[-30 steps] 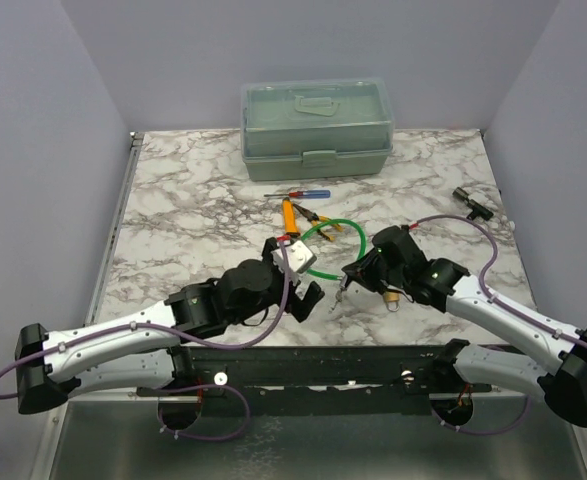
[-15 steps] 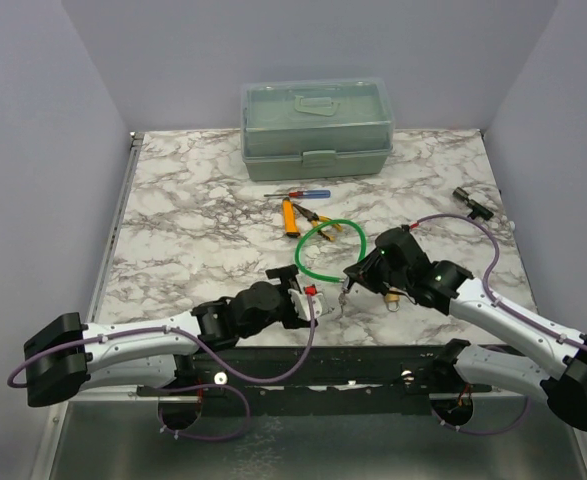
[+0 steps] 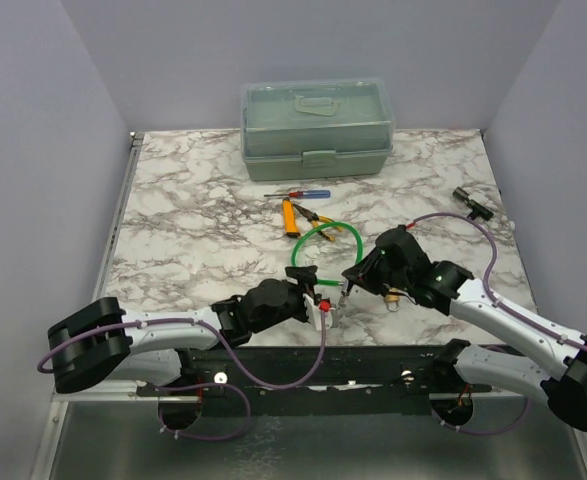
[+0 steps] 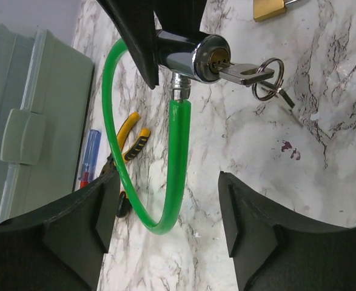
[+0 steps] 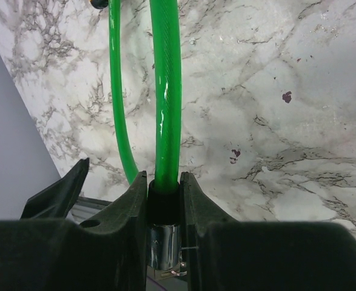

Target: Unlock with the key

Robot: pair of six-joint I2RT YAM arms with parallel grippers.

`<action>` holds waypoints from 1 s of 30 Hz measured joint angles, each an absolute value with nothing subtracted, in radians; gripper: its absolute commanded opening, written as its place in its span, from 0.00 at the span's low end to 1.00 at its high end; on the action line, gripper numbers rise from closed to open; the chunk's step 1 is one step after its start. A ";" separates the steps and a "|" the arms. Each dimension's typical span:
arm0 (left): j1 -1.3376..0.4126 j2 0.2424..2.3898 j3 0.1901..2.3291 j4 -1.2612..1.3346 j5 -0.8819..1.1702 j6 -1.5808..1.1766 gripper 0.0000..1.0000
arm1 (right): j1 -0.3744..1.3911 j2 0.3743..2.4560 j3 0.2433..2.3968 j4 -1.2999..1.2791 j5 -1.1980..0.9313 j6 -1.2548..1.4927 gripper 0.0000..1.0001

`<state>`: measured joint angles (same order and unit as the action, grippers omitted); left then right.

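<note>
The green cable lock (image 3: 325, 240) lies as a loop mid-table. My right gripper (image 3: 356, 274) is shut on its chrome cylinder (image 5: 164, 242), with the cable (image 5: 166, 91) running out between the fingers. In the left wrist view the small silver key (image 4: 245, 74) sits in the cylinder (image 4: 196, 57), and a key ring (image 4: 267, 79) with a second key hangs from it. My left gripper (image 3: 320, 298) is open and empty, just left of the key. Its fingers (image 4: 99, 212) are wide apart below the cylinder. The key shows only as a glint in the top view (image 3: 341, 294).
A small brass padlock (image 3: 394, 298) lies by the right gripper, and it also shows in the left wrist view (image 4: 270, 7). Orange pliers (image 3: 298, 215) and a red-and-blue screwdriver (image 3: 298, 194) lie behind the loop. A green toolbox (image 3: 316, 125) stands at the back. A small black part (image 3: 470, 203) lies far right.
My left gripper has moved down toward the table to sit beside the key. The right gripper has held the cylinder nearly still.
</note>
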<state>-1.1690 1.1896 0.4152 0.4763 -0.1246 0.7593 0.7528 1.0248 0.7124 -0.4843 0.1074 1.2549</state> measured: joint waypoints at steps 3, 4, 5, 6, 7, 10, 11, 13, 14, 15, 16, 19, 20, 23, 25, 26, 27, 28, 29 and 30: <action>-1.154 1.234 0.421 0.502 -0.103 0.767 0.64 | 0.753 1.015 0.712 -0.485 0.105 1.253 0.00; -1.150 1.246 0.425 0.509 -0.096 0.767 0.59 | 0.753 1.011 0.712 -0.485 0.104 1.251 0.00; -1.143 1.258 0.429 0.517 -0.090 0.767 0.53 | 0.753 1.006 0.712 -0.485 0.103 1.249 0.00; -1.135 1.274 0.434 0.534 -0.080 0.764 0.49 | 0.753 1.003 0.712 -0.485 0.102 1.248 0.00; -1.130 1.285 0.437 0.543 -0.073 0.764 0.43 | 0.753 1.000 0.712 -0.485 0.101 1.247 0.00; -1.112 1.316 0.446 0.575 -0.056 0.756 0.16 | 0.753 0.998 0.712 -0.485 0.096 1.246 0.00; -1.107 1.325 0.450 0.583 -0.051 0.752 0.07 | 0.753 0.998 0.712 -0.485 0.096 1.247 0.00; -1.102 1.343 0.452 0.592 -0.042 0.750 0.00 | 0.752 0.994 0.712 -0.478 0.096 1.247 0.00; -1.100 1.349 0.452 0.596 -0.041 0.752 0.00 | 0.752 0.991 0.712 -0.480 0.097 1.244 0.00; -1.101 1.356 0.453 0.601 -0.038 0.751 0.00 | 0.752 0.989 0.712 -0.485 0.098 1.244 0.00; -1.100 1.358 0.453 0.603 -0.036 0.750 0.00 | 0.752 0.989 0.711 -0.488 0.099 1.244 0.00; -1.099 1.359 0.453 0.606 -0.032 0.749 0.00 | 0.752 0.987 0.711 -0.488 0.100 1.244 0.00; -1.099 1.359 0.453 0.606 -0.031 0.749 0.00 | 0.752 0.986 0.711 -0.489 0.100 1.244 0.00; -1.099 1.357 0.453 0.607 -0.030 0.749 0.00 | 0.752 0.981 0.711 -0.492 0.100 1.244 0.00; -1.099 1.351 0.453 0.608 -0.030 0.749 0.00 | 0.752 0.973 0.711 -0.495 0.101 1.244 0.00; -1.099 1.346 0.453 0.609 -0.030 0.749 0.00 | 0.752 0.967 0.711 -0.496 0.103 1.244 0.00; -1.099 1.342 0.453 0.611 -0.030 0.749 0.00 | 0.752 0.960 0.711 -0.496 0.104 1.244 0.00; -1.099 1.339 0.452 0.613 -0.030 0.750 0.00 | 0.752 0.952 0.711 -0.496 0.105 1.243 0.00; -1.099 1.332 0.451 0.616 -0.030 0.750 0.00 | 0.752 0.944 0.711 -0.497 0.106 1.243 0.00; -1.099 1.327 0.450 0.620 -0.030 0.750 0.00 | 0.752 0.937 0.711 -0.496 0.106 1.243 0.00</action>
<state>-1.0992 1.3266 0.4496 0.6197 -0.0299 0.7502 0.7517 0.9367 0.7113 -0.4965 0.1059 1.2427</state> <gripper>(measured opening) 0.124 0.225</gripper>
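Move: The free stretch of green cable beside the lock is just 2 cm ahead of the left hand, 2 cm to its right and about 2 cm lower. The lock is level with that hand, some 7 cm to its right, with the key roughly 3 cm nearer the base. The padlock lies about 17 cm right and 12 below. From the right hand, which holds the lock end, the cable stretch is about 5 cm left. Left hand eases about 3 cm forward-right, pinches the green cable, then both hands rise, right still gripping lock. ##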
